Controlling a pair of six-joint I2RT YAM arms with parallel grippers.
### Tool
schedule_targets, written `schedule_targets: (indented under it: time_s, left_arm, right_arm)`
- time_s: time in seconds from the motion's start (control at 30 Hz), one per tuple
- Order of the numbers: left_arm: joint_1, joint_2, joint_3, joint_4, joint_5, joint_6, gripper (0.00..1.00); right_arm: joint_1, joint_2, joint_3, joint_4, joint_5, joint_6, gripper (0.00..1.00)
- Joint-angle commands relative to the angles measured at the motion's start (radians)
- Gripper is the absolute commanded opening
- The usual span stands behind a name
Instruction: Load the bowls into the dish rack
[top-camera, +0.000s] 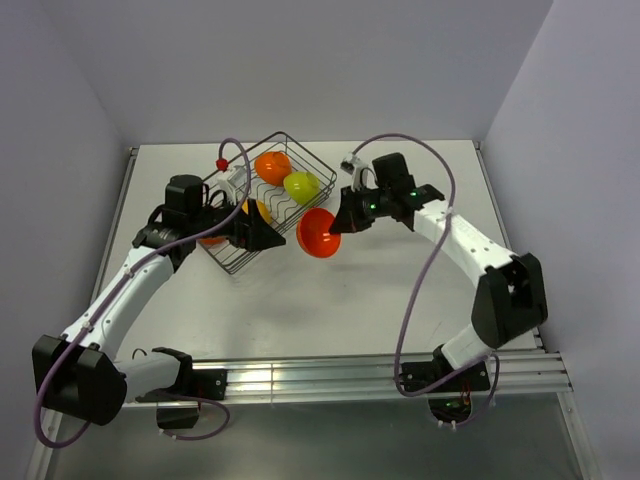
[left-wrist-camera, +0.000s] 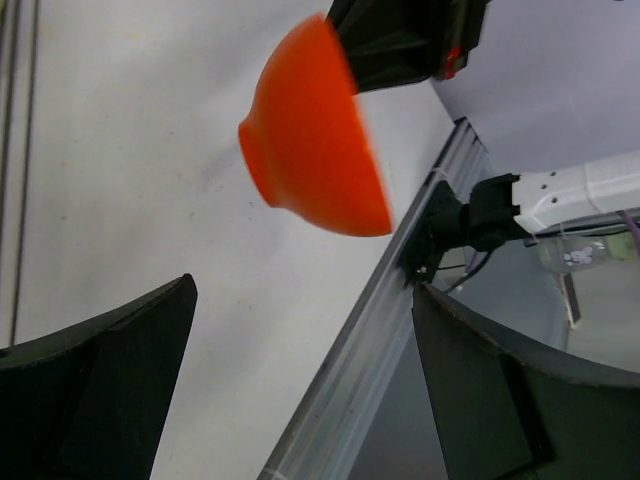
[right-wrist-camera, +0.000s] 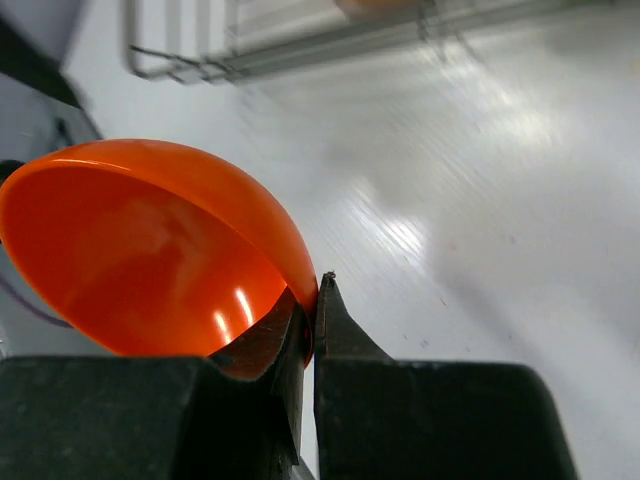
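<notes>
The dark wire dish rack (top-camera: 311, 157) sits at the back middle of the table. In it are an orange bowl (top-camera: 272, 167), a lime green bowl (top-camera: 302, 186) and a yellow-orange bowl (top-camera: 256, 211). An orange-red bowl (top-camera: 212, 239) shows partly under my left arm at the rack's near left end. My right gripper (top-camera: 338, 222) is shut on the rim of a red-orange bowl (top-camera: 318, 232), held tilted in the air just right of the rack; the pinch shows in the right wrist view (right-wrist-camera: 312, 305). My left gripper (top-camera: 262, 237) is open and empty at the rack's near side, facing that bowl (left-wrist-camera: 315, 140).
The white table (top-camera: 350, 300) has a metal rail (top-camera: 380, 372) along its near edge. White walls close in the back and sides. A purple cable (top-camera: 425, 270) hangs from the right arm, and another loops over the rack's left end.
</notes>
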Motion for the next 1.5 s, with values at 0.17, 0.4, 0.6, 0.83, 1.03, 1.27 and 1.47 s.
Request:
schedule_targets:
  time_s: [0.17, 0.4, 0.6, 0.83, 1.03, 1.27, 1.47]
  left_arm:
    - [-0.003, -0.103, -0.090, 0.440, 0.213, -0.310, 0.99]
    - [-0.003, -0.113, -0.118, 0.496, 0.193, -0.419, 1.00]
    - [-0.033, -0.057, -0.071, 0.418, 0.115, -0.456, 0.99]
    - [-0.088, -0.033, -0.060, 0.467, 0.095, -0.528, 0.99]
    - [-0.108, -0.020, -0.032, 0.475, 0.079, -0.542, 0.99]
    - [-0.119, -0.002, 0.003, 0.375, -0.002, -0.465, 0.97]
    - [-0.121, -0.005, 0.014, 0.337, -0.043, -0.416, 0.98]
  right_arm:
    - [-0.022, -0.108, 0.102, 0.154, -0.300, 0.155, 0.00]
    - [-0.041, -0.113, 0.096, 0.192, -0.350, 0.219, 0.00]
    - [-0.038, -0.119, 0.085, 0.208, -0.316, 0.245, 0.00]
    - [-0.015, -0.126, 0.080, 0.159, -0.226, 0.209, 0.00]
    - [0.008, -0.128, 0.077, 0.130, -0.173, 0.179, 0.00]
    - [0.022, -0.134, 0.071, 0.128, -0.178, 0.176, 0.00]
    - [0.025, -0.134, 0.067, 0.119, -0.169, 0.170, 0.00]
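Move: The red bowl, its rim pinched in the right hand, lies about 12 cm to the left hand's right, 3 cm ahead and 7 cm below. From the left hand the dish rack's middle is some 16 cm ahead, 2 cm left and 21 cm down, and the green bowl in the rack 19 cm ahead and 8 cm right. From the right hand the left gripper is roughly 16 cm left, 5 cm back and 7 cm higher. Right hand lifts the still-pinched red bowl 9 cm; open left hand nears it, 5 cm right and up. ##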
